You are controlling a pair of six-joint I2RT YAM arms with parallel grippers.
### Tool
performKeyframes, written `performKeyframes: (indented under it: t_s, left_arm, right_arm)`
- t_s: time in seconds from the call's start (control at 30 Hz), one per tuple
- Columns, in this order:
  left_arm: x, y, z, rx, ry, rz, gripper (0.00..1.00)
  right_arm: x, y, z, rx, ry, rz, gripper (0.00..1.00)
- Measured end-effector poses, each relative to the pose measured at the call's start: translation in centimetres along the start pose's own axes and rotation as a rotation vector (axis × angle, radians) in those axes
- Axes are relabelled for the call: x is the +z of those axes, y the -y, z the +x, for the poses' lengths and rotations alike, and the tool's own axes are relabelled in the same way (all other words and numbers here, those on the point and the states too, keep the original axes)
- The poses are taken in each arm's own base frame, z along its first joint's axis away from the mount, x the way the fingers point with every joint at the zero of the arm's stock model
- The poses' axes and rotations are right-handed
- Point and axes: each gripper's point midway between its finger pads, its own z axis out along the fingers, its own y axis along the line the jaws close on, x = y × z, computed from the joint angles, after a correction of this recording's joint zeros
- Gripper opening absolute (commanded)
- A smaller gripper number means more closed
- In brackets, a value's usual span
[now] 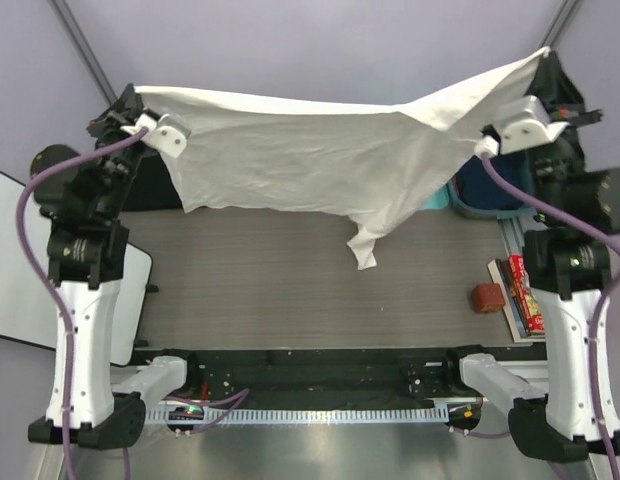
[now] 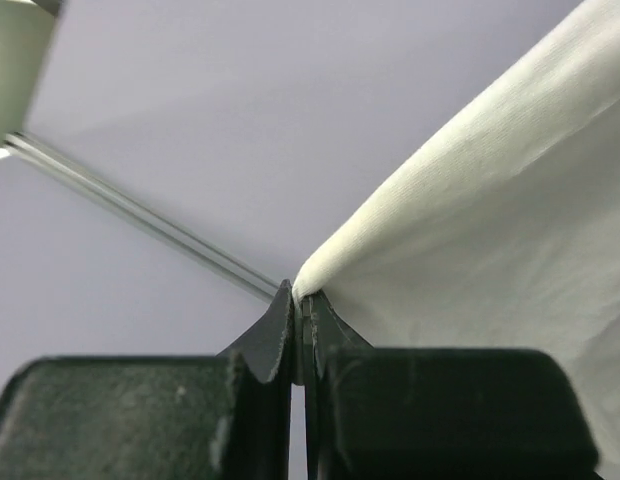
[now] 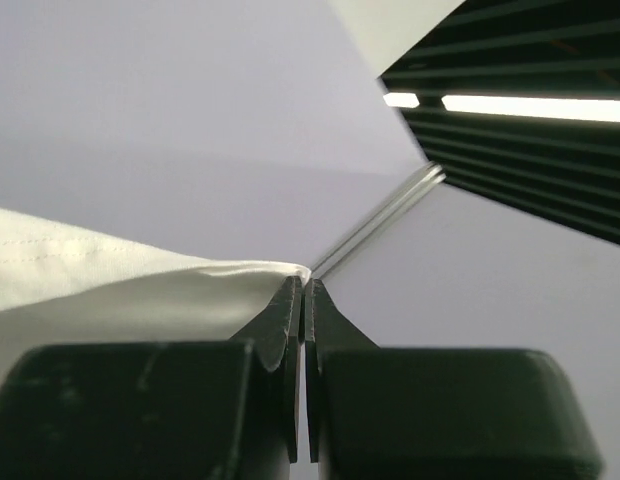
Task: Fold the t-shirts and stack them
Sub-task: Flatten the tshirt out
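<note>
A plain white t-shirt (image 1: 320,150) hangs spread wide in the air above the table, stretched between both raised arms. My left gripper (image 1: 140,92) is shut on its upper left corner. In the left wrist view the cloth (image 2: 490,240) runs out from the closed tips of that gripper (image 2: 301,298). My right gripper (image 1: 543,58) is shut on the upper right corner. In the right wrist view the cloth (image 3: 110,290) enters the closed tips of this gripper (image 3: 306,285) from the left. A loose flap (image 1: 365,245) droops lowest, just above the table.
The grey wood-grain table (image 1: 270,290) lies under the shirt. A blue bin (image 1: 485,195), a stack of books (image 1: 525,295) and a small brown block (image 1: 487,298) sit at the right. A white board (image 1: 15,260) lies off the left edge. A dark object (image 1: 150,180) sits behind the left arm.
</note>
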Motion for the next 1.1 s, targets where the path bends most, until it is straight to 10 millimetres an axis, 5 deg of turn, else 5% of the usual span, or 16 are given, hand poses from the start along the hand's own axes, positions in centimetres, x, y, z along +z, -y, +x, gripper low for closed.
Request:
performKeyframes:
  t_s: [0.17, 0.33, 0.43, 0.53, 0.77, 0.87, 0.93, 1.0, 1.1]
  left_arm:
    - [-3.3, -5.9, -5.5, 0.034, 0.146, -0.151, 0.0]
    - [-3.3, -7.2, -7.3, 0.059, 0.208, -0.175, 0.0]
    - [-1.1, -5.1, -6.0, 0.092, 0.181, -0.081, 0.0]
    - [1.9, -1.4, -2.8, 0.115, 0.106, 0.048, 0.0]
    - [10.2, 9.6, 7.3, 0.154, -0.076, 0.333, 0.0]
    - [13.1, 12.4, 11.0, 0.182, -0.144, 0.375, 0.0]
    - [14.7, 12.3, 12.1, 0.196, -0.166, 0.346, 0.0]
    - [16.5, 10.3, 11.9, 0.205, -0.166, 0.261, 0.0]
    - [17.6, 4.3, 9.0, 0.219, -0.116, 0.064, 0.0]
  right_arm:
    - [-2.7, 9.3, -6.3, 0.006, 0.143, 0.2, 0.01]
    - [-2.6, 11.9, -8.2, -0.017, 0.197, 0.254, 0.01]
    - [-0.5, 10.1, -6.9, -0.038, 0.167, 0.209, 0.01]
    - [2.3, 5.9, -3.8, -0.063, 0.11, 0.128, 0.01]
    - [9.6, -7.9, 6.5, -0.115, -0.063, -0.12, 0.01]
    - [12.3, -12.2, 10.6, -0.136, -0.121, -0.193, 0.01]
    - [14.4, -13.0, 11.9, -0.15, -0.134, -0.2, 0.01]
    - [16.2, -11.7, 11.8, -0.166, -0.122, -0.168, 0.01]
    - [18.2, -6.2, 9.1, -0.2, -0.059, -0.046, 0.01]
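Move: I hold the white t-shirt's upper edge stretched between both hands. Its landing place, the bare middle of the table, lies about 55 cm below my left hand, 32 cm to its right and level with it. The folded black shirt is some 18 cm ahead of that hand and 3 cm left. From my right hand the bare middle is 62 cm down, 33 cm left, 5 cm ahead; the teal board 21 cm ahead, 15 cm left; the blue basket 22 cm ahead, 7 cm right. Fingers staying shut on the t-shirt, I sweep both hands back and up together 5 to 10 cm, tilting my fingertips up, then whip them forward and down over the table, my left about 25 cm out and my right about 30, fingertips tipping down. I finish with a sharp upward flick of some 10 cm, fingers tilting back up. ##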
